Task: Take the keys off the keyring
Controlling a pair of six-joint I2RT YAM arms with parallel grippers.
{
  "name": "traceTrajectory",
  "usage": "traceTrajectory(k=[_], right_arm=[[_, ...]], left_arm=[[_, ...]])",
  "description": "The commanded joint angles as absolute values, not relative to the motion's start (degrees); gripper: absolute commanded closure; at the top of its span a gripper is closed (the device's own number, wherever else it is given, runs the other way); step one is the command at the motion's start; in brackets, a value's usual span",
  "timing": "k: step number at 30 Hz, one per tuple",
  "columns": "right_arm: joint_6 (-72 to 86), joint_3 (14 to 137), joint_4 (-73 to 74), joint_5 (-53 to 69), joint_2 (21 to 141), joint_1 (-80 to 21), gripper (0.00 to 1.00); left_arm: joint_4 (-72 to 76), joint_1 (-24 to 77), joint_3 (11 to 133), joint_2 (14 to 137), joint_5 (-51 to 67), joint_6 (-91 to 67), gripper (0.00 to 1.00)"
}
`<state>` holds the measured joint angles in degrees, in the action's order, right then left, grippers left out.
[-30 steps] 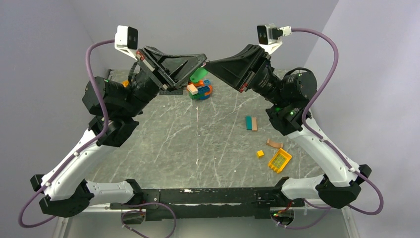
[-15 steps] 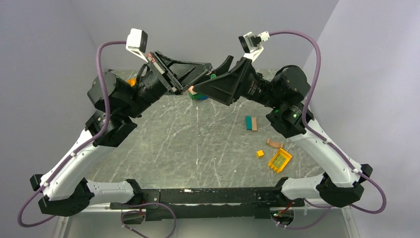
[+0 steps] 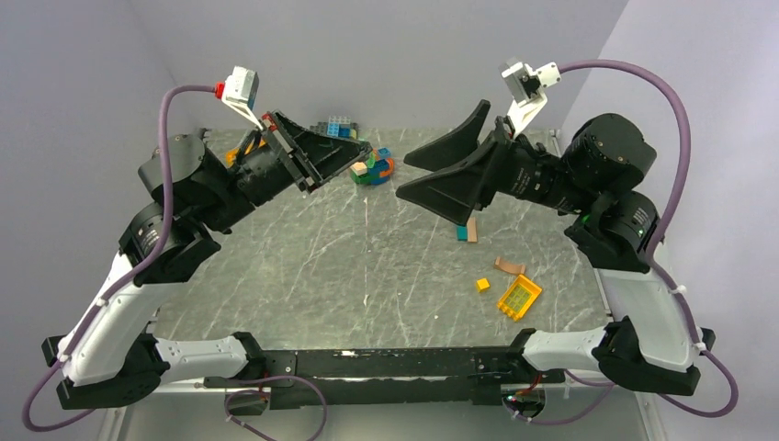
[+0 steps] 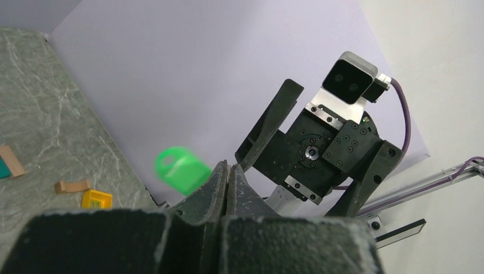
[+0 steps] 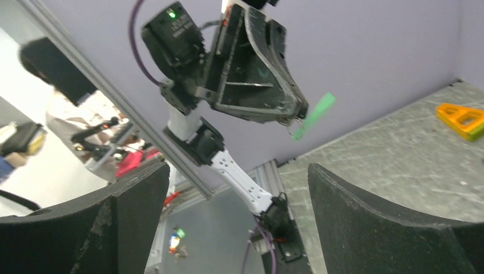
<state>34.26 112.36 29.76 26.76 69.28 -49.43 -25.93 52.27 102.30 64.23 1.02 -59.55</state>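
My left gripper (image 3: 354, 158) is held high over the back of the table and is shut on the thin wire keyring (image 5: 297, 135), which dangles just under its tips (image 5: 299, 112). A green key (image 5: 315, 113) hangs from that ring, blurred in both wrist views (image 4: 181, 169). In the left wrist view the left gripper (image 4: 228, 167) has its jaws pressed together. My right gripper (image 3: 401, 178) faces it from the right, a short gap away, wide open and empty (image 5: 238, 166).
A pile of coloured bricks (image 3: 373, 168) lies at the back centre, with blue bricks (image 3: 333, 129) behind it. Teal and tan blocks (image 3: 466, 230), a tan piece (image 3: 508, 266), a small yellow brick (image 3: 482, 285) and a yellow grid plate (image 3: 519, 297) sit on the right.
The right gripper has opened and drawn back to the right, away from the left gripper's tips. The left arm has come down a little, still shut, with the green key swinging.
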Motion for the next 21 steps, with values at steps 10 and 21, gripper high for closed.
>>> traceTrajectory(k=[10,21], right_arm=[[24.35,119.10,40.38,28.45,75.07,-49.31,0.27],[23.56,123.32,40.95,30.94,79.10,-49.31,0.47]], left_arm=[[-31.31,52.38,105.39,64.35,3.63,-60.95,1.00],[-33.40,52.39,105.85,64.65,5.93,-61.87,1.00]])
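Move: Hanging from the left hand's shut tips, the green tag lies roughly 6 cm ahead of the open right hand, 4 cm to its left and 5 cm below. The keyring, at those same left fingertips, is about 4 cm ahead of the right hand, 4 cm left and 4 cm lower. For the left hand the tag sits 2 cm ahead and 2 cm below, neither left nor right. Dipping first, then swinging forward and to its left, the right hand goes down about 5 cm, some 4 cm left and 3 cm forward, its fingertips tilting down about 10 degrees. Its wide-open fingers close roughly halfway, coming to either side of the left fingertips and the hanging tag. The left hand keeps its pinch on the keyring and sinks about 2 cm. ##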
